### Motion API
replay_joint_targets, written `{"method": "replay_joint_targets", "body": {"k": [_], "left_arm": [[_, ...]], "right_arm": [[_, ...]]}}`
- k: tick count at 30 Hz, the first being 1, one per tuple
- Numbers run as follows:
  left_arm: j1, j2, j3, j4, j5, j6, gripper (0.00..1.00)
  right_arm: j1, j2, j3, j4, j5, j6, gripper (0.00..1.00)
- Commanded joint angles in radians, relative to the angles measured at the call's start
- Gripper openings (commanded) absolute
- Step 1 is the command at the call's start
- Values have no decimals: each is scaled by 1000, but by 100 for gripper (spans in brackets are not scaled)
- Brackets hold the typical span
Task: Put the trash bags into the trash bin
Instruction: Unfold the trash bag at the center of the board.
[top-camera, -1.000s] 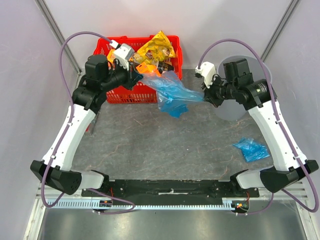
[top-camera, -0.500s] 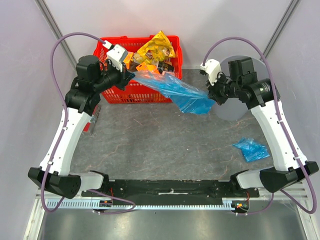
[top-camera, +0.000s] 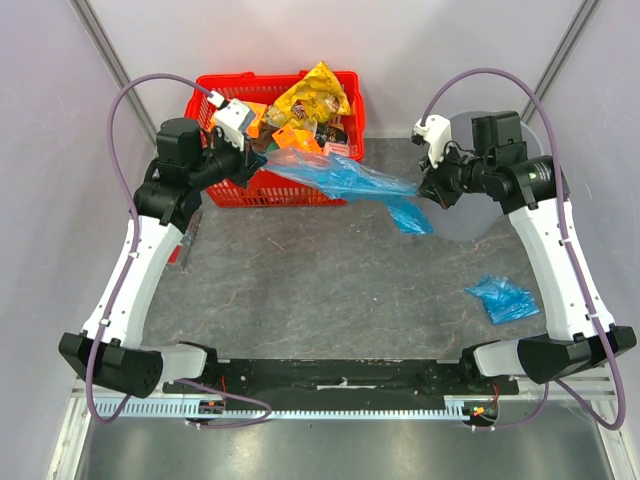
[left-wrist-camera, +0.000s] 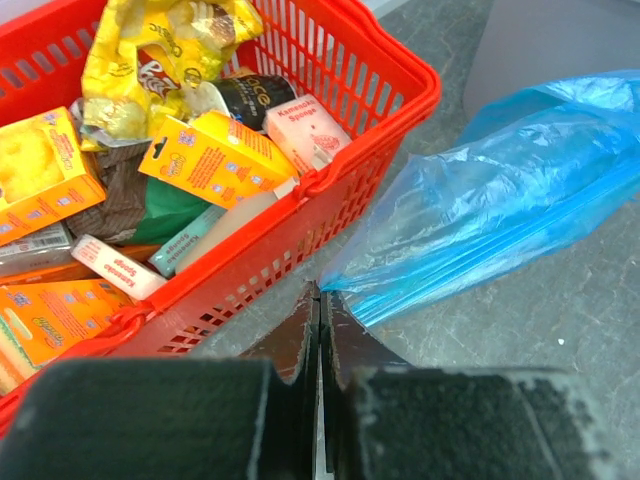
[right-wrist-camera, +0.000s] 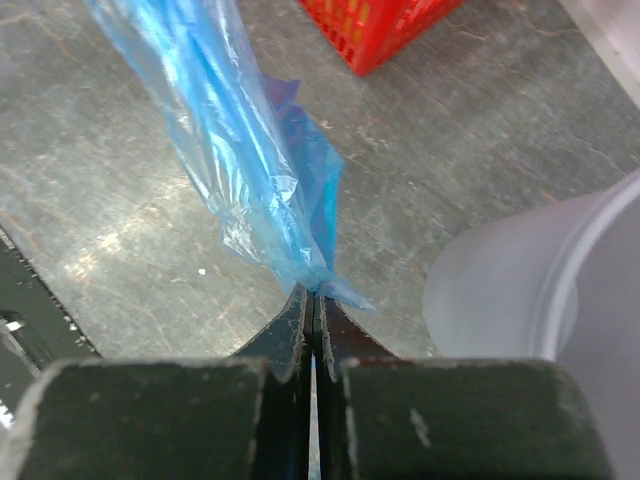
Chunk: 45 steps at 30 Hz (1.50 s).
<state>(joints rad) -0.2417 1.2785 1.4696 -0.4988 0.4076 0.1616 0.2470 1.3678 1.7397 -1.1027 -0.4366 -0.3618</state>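
Note:
A blue trash bag (top-camera: 350, 180) hangs stretched in the air between both arms. My left gripper (top-camera: 262, 160) is shut on its left end, beside the red basket; the pinched corner shows at the fingertips (left-wrist-camera: 320, 292). My right gripper (top-camera: 422, 190) is shut on the bag's other end (right-wrist-camera: 312, 283), with a loose flap (top-camera: 412, 217) drooping below. The bag (left-wrist-camera: 500, 210) fans out wide in the left wrist view and hangs bunched (right-wrist-camera: 240, 160) in the right wrist view. The grey trash bin (top-camera: 480, 215) stands under the right arm, its rim (right-wrist-camera: 560, 270) just right of the gripper. A second blue trash bag (top-camera: 502, 298) lies crumpled on the table.
A red mesh basket (top-camera: 240, 190) at the back left holds a yellow snack packet (top-camera: 315, 92) and several orange boxes (left-wrist-camera: 215, 160). Its front wall (left-wrist-camera: 330, 190) is close to my left fingers. Grey walls enclose the table on the sides.
The two grippers have drawn further apart, left arm to the left along the basket's front and right arm toward the bin, pulling the blue bag from a sagging bundle into a taut strip.

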Motion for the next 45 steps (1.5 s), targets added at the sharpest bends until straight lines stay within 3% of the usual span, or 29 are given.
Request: {"method": "replay_joint_targets", "body": {"k": [1, 5, 10, 17, 29, 37, 45], "left_arm": [[24, -34, -14, 54, 95, -25, 2], [24, -8, -2, 97, 233, -151, 2], [16, 48, 73, 144, 339, -361, 2], [-11, 81, 116, 158, 312, -379, 2], [-74, 100, 136, 143, 295, -358, 2], [-77, 105, 164, 126, 275, -333, 2], [-93, 113, 172, 118, 286, -346, 2]], "right_arm": [[-20, -6, -16, -68, -175, -57, 1], [-17, 28, 7, -82, -275, -66, 13], [-11, 89, 26, -31, -324, -17, 34], [-12, 120, 43, -8, -356, -9, 52], [69, 157, 80, 43, -285, 3, 61], [77, 99, 61, 35, -74, -31, 54], [104, 132, 86, 101, -257, 47, 61]]}}
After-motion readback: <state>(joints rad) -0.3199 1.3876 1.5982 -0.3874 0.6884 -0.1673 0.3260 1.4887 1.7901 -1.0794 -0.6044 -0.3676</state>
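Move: The blue trash bag is stretched between the two shut grippers: its middle lies about 17 cm to the right of the left hand, 4 cm back and 3 cm below, and from the right hand about 14 cm to the left, 3 cm ahead and 3 cm below. The red basket stands some 9 cm ahead of the left hand, about straight in front and 20 cm lower; the bin's middle is roughly 13 cm to the right hand's right, 4 cm ahead and 15 cm down. Inward from both sides: the left hand, still pinching its edge of the bag, sweeps about 8 cm right and 4 cm up towards the right hand, its wrist turning clockwise and dropping its left side. The right hand opens well over halfway, lets go of its edge and moves left about 7 cm towards the bag, dipping and rising again, then eases back a little, turned somewhat counter-clockwise. ##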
